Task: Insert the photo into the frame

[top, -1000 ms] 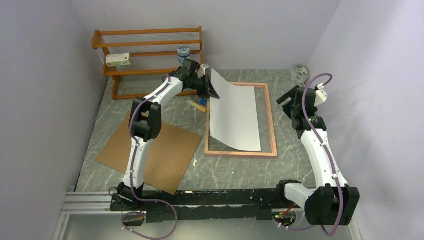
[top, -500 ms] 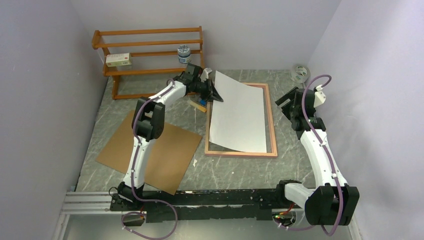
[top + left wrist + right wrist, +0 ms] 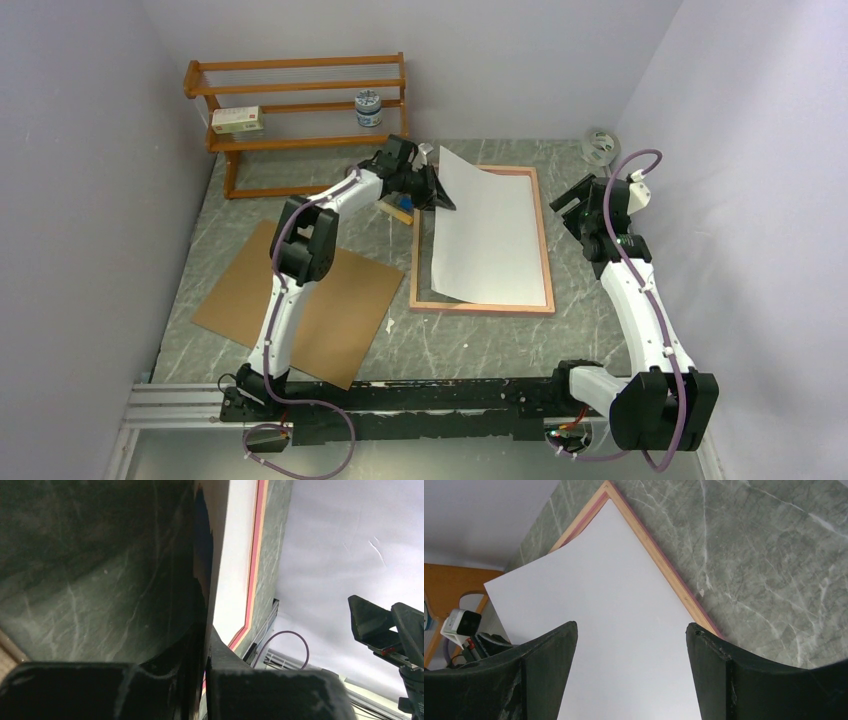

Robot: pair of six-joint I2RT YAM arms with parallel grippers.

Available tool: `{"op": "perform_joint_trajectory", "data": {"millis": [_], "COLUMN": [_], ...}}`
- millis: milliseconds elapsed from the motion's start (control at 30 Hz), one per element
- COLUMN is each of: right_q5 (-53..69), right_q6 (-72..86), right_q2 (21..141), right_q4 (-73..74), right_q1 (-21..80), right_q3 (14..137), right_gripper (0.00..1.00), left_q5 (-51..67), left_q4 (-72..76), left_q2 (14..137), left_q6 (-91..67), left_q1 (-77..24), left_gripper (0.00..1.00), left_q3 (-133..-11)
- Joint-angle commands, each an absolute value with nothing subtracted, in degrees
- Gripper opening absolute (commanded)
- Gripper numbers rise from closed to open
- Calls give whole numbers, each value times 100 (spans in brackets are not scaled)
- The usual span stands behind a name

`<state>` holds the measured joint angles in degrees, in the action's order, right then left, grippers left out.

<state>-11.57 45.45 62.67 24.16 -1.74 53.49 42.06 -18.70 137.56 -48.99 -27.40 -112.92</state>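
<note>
The photo [image 3: 490, 235] lies white side up over the frame [image 3: 546, 240], its far left corner still lifted and its near part inside the pink border. My left gripper [image 3: 437, 192] is shut on that raised corner. In the left wrist view the sheet's edge [image 3: 230, 565] runs between the two dark fingers [image 3: 206, 645], with the frame's pink strip [image 3: 256, 555] beyond it. My right gripper [image 3: 572, 205] hovers open just right of the frame. In its wrist view it [image 3: 631, 630] stands wide apart above the white sheet [image 3: 624, 595] and the frame corner [image 3: 659, 560], holding nothing.
A brown hardboard sheet [image 3: 310, 300] lies at the left front. An orange wooden rack [image 3: 300, 100] at the back holds a small box [image 3: 237, 120] and a jar [image 3: 368, 108]. A small yellow and blue item [image 3: 398, 208] lies beside the frame's left edge. A round object [image 3: 600, 148] sits back right.
My left gripper has carried the photo's corner to the right and lower, so the sheet lies flatter and further over the frame. The right arm has not moved.
</note>
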Motion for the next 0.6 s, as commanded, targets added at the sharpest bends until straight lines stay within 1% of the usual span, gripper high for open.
{"op": "perform_joint_trajectory", "data": {"millis": [0,100,300,433,567], "right_q5": [-1079,-1072,-1101,-1090,-1095], "right_q6": [4461,4429,4416,4437,4450], "right_q2": [6266,6267,6259,6262,6241], "right_q4": [2340,2347,2355,2334,2320], "right_q1": [-196,-193,-198,-193,-193], "right_q3": [5361,5361,5345,5311,5261], "right_gripper": [83,83,83,83,83], "left_q5": [4056,3909,3310,2964,2461], "left_q4": [-1808,-1985,-2730,-3352,-3903], "left_q2": [13821,13827,13602,13518,13333], "left_q6": [-4823,-4815,-4635,-4523,-4300], "left_q1": [-2792,-2798,-2793,-2793,-2795], "left_gripper": [17,30,62,76,85], "left_q3": [-11708,-11778,-11775,-11831,-11801]}}
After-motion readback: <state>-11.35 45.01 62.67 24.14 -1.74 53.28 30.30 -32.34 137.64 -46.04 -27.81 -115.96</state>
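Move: Under the left hand, whose fingers still have the photo's raised left edge between them, lies the frame: its middle is about 10 cm to the right, 6 cm back and 9 cm below. On the other side the blue cap lies some 10 cm left and 2 cm farther out, and the yellow tube about 12 cm left, level with the hand. From the idle right hand, the frame's middle is roughly 16 cm left, 4 cm ahead and 20 cm below. Opening wide from nearly shut, the left fingers let go of the photo's left edge while the hand lifts about 1 cm. It then turns back, sinking some 4 cm and easing roughly 3 cm left towards the frame's left rail, its fingers tipping about 15 degrees more steeply down; whether they touch the photo again can't be seen. ##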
